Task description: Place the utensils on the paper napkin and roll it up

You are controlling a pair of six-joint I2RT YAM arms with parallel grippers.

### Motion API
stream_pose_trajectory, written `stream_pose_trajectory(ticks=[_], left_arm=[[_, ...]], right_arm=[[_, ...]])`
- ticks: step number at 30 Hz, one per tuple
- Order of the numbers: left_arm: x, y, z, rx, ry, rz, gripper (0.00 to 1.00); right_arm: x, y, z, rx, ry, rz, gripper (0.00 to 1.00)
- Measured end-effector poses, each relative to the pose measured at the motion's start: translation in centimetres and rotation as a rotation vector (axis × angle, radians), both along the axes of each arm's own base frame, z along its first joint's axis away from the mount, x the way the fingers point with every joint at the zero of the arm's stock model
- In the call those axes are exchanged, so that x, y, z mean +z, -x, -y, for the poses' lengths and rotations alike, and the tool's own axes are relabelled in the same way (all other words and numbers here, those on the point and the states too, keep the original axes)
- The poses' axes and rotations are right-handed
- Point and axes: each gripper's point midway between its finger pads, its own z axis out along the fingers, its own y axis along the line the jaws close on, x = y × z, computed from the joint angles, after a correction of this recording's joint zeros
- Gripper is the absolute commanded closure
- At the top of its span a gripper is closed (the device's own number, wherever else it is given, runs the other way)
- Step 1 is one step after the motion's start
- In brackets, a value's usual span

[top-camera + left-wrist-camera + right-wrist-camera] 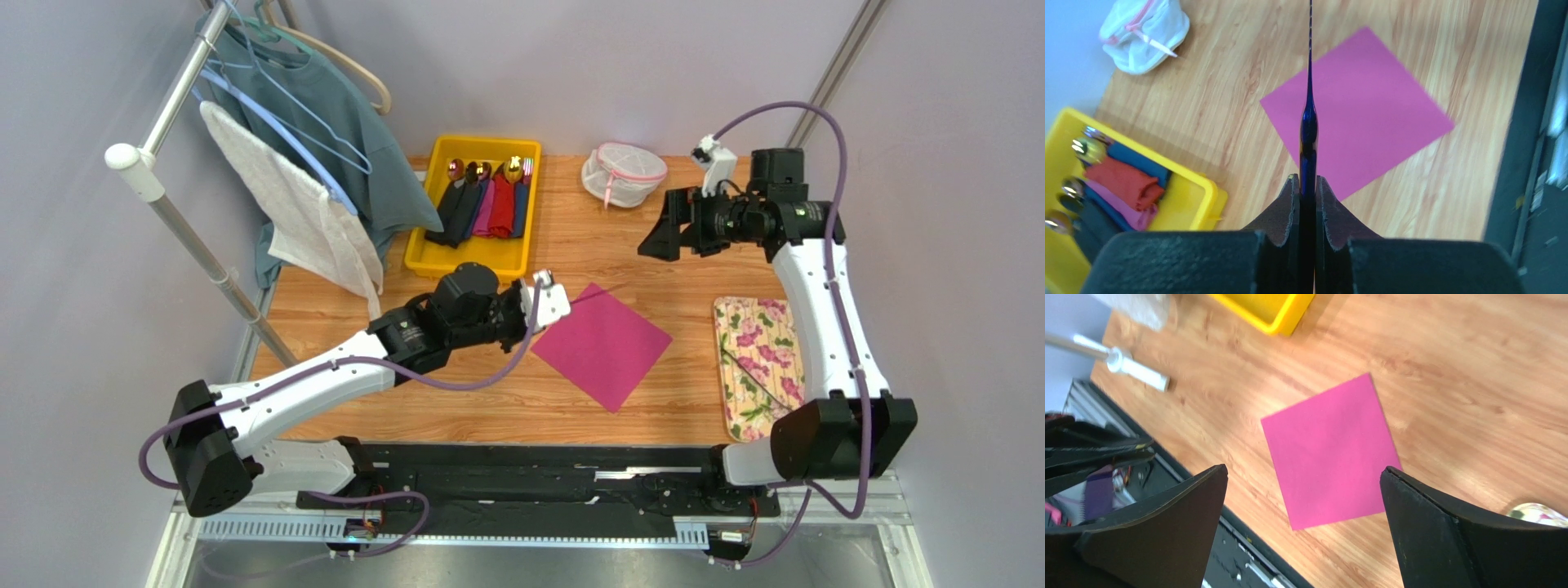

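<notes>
The magenta paper napkin (601, 346) lies flat on the wooden table (589, 233), with nothing on it. My left gripper (555, 303) hovers at its left corner, shut on a slim dark blue utensil (599, 292). In the left wrist view that utensil (1309, 122) shows edge-on, clamped between the fingers (1289, 208) and pointing out over the napkin (1370, 110). My right gripper (650, 228) hangs open and empty above the far middle of the table. The right wrist view shows the napkin (1330, 450) below the wide-spread right gripper (1304, 470). A thin dark piece (751, 371) lies on the floral cloth.
A yellow tray (429, 251) of sleeved cutlery stands at the back left. A white mesh pouch (623, 172) sits at the back centre. The floral cloth (758, 331) lies at the right. A clothes rack (184, 208) with hanging garments stands off the left edge.
</notes>
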Motion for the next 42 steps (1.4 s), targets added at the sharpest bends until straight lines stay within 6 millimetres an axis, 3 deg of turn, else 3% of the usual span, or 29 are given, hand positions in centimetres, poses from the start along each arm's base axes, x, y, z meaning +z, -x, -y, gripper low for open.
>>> stream_pose_trajectory(ticks=[6, 9, 12, 18, 20, 22, 26, 32, 37, 42], left_arm=[[6.1, -1.0, 1.2, 0.205, 0.267, -0.179, 1.0], [7.6, -1.6, 1.4, 0.275, 0.354, -0.236, 1.0], [8.0, -2.6, 1.9, 0.331, 0.418, -0.263, 1.0], [6.5, -5.9, 2.3, 0.464, 0.607, -0.39, 1.0], [5.4, -7.0, 2.0, 0.507, 0.645, -0.426, 1.0], [4.7, -8.1, 1.8, 0.544, 0.687, -0.459, 1.0], [5.7, -8.0, 2.7, 0.513, 0.787, -0.513, 1.0], [7.6, -7.5, 3.6, 0.481, 0.915, -0.612, 1.0], [6.1, -7.6, 4.6, 0.507, 0.929, -0.703, 1.0], [4.2, -6.8, 5.4, 0.519, 0.901, -0.769, 1.0]], right_arm=[[5.7, -1.1, 1.9, -0.148, 0.022, 0.186, 0.05], [7.9, -0.3, 2.1, -0.192, 0.0, 0.246, 0.06], [8.6, 0.8, 1.8, -0.239, -0.061, 0.249, 0.09], [5.6, 2.1, 0.4, -0.356, -0.225, 0.111, 0.11], [5.2, 1.5, -0.6, -0.377, -0.25, 0.068, 0.0], [4.9, 1.3, -2.1, -0.393, -0.285, 0.011, 0.0], [4.4, 1.9, -4.2, -0.425, -0.304, -0.037, 0.0], [4.3, 3.3, -8.3, -0.341, -0.262, -0.012, 0.1], [3.5, 2.1, -9.7, -0.332, -0.248, -0.015, 0.22], [3.3, 2.3, -11.0, -0.294, -0.239, -0.002, 0.38]])
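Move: The left hand already grips the purple knife, whose middle lies about 6 cm to its right and 3 cm ahead; the open right hand is some 12 cm ahead of it and 16 cm right. From the right hand the knife is about 8 cm back, 11 cm left and slightly lower. The napkin's middle lies 10 cm right of the left hand, 1 cm ahead and 18 cm down; the yellow tray some 25 cm ahead, 13 cm left. Right hand reaches some 11 cm left towards the knife, partly closing; left swings it forward about 75 degrees. ##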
